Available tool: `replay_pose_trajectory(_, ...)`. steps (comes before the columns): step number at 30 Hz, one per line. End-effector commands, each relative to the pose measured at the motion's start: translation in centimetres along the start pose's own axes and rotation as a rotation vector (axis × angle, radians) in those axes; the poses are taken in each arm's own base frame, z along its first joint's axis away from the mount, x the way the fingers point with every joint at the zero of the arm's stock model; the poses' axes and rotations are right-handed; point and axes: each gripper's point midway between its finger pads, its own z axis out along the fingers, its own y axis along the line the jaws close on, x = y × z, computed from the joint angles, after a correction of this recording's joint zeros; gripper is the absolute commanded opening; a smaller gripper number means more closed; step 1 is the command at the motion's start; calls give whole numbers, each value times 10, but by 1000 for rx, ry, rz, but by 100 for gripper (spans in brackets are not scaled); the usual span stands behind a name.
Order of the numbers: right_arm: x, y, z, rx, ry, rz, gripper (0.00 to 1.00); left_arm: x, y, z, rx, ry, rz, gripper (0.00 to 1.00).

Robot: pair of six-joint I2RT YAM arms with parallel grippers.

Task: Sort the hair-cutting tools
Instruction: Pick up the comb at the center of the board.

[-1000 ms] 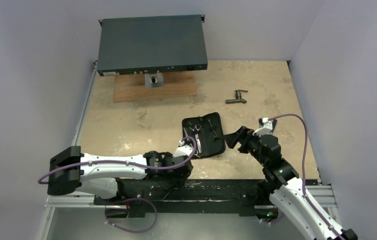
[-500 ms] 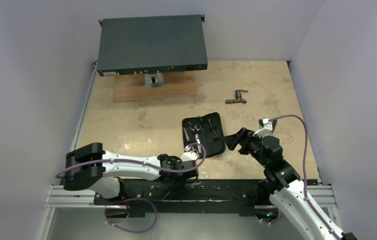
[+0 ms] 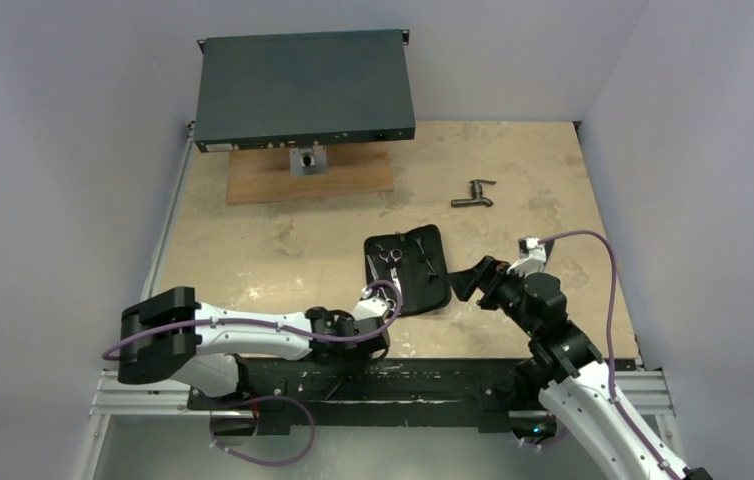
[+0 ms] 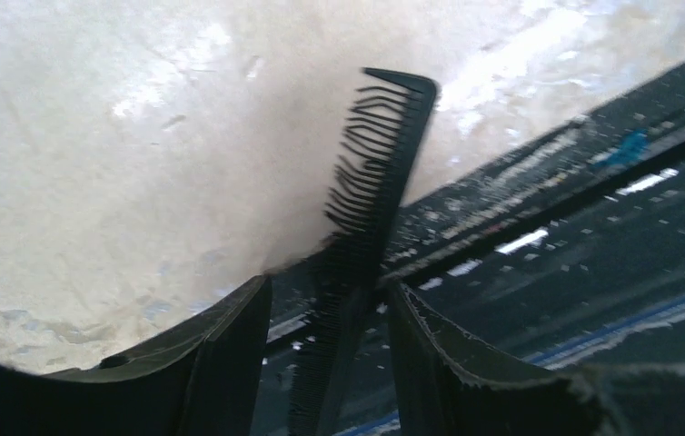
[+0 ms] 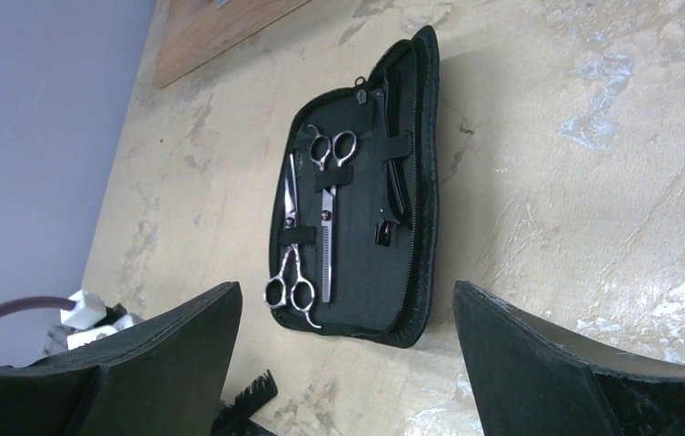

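A slim black comb (image 4: 377, 173) stands between the fingers of my left gripper (image 4: 330, 286), which is part open around its lower part; its toothed end sticks out over the table's near edge. From the right wrist, the comb's tip (image 5: 250, 392) shows just below the open black case (image 5: 371, 291). Two silver scissors (image 5: 328, 222) sit strapped in the case, with a thin black clip-like piece (image 5: 395, 186) beside them. My left gripper (image 3: 377, 302) is at the case's (image 3: 433, 272) near-left corner. My right gripper (image 3: 465, 278) hovers open and empty at its right side, jaws wide (image 5: 346, 291).
A dark T-shaped fitting (image 3: 474, 193) lies at the back right. A dark flat box (image 3: 303, 88) rests over a wooden board (image 3: 310, 178) at the back. The black rail (image 3: 353, 375) runs along the near edge. Walls close in on both sides.
My left jaws have narrowed around the comb, and the left arm shifted near the case's near-left corner. The right gripper stays open.
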Motion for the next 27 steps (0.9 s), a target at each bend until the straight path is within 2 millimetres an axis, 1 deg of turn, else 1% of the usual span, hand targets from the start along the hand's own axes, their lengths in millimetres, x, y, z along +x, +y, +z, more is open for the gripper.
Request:
replay_pose_trajectory(1,-14,16,-4,-44,-28,-4,87,-2,11,7,-1,-36,-76,49)
replay_pose_trajectory(7,-13,15,-4,-43,-27,-2,87,-2,4,12,32,-27,-96,46)
replay_pose_trajectory(9,-14,16,-5,-45,-31,-2,87,-2,3,13,33,-25,-95,41)
replay_pose_trajectory(12,-14,16,-5,-45,-31,-1,87,-3,2,11,35,-28,-96,30)
replay_pose_trajectory(16,-14,16,-5,-44,-30,-1,87,-7,5,4,30,-42,-93,22)
replay_pose_trajectory(17,-15,16,-5,-45,-31,-1,87,-9,5,1,30,-48,-93,18)
replay_pose_trajectory(21,-17,18,-8,-49,-36,-2,87,-24,8,-24,37,-107,-99,0)
replay_pose_trajectory(25,-20,21,-11,-57,-47,-2,87,-46,17,-62,26,-185,-92,0)
replay_pose_trajectory(27,-23,23,-13,-63,-56,0,87,-60,20,-82,23,-233,-81,0)
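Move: The comb lies slantwise over the board's front edge, its far end forward and to the right; its middle is about 1 cm ahead, 2 cm right and 1 cm below the left hand's fingertips, which straddle it. The tool case is some 17 cm ahead and 11 cm right, with the scissors in it about 15 cm ahead and 6 cm right. From the right hand, the comb is roughly 13 cm back, 20 cm left and 14 cm down. The comb, already between the left hand's parted fingertips, gets pinched a little behind its middle: the hand edges slightly left and forward, sinks just under 1 cm while closing from about half open to a quarter, then lifts increasingly fast some 5 cm from its lowest point, easing about 1 cm forward and tilting a few degrees. ##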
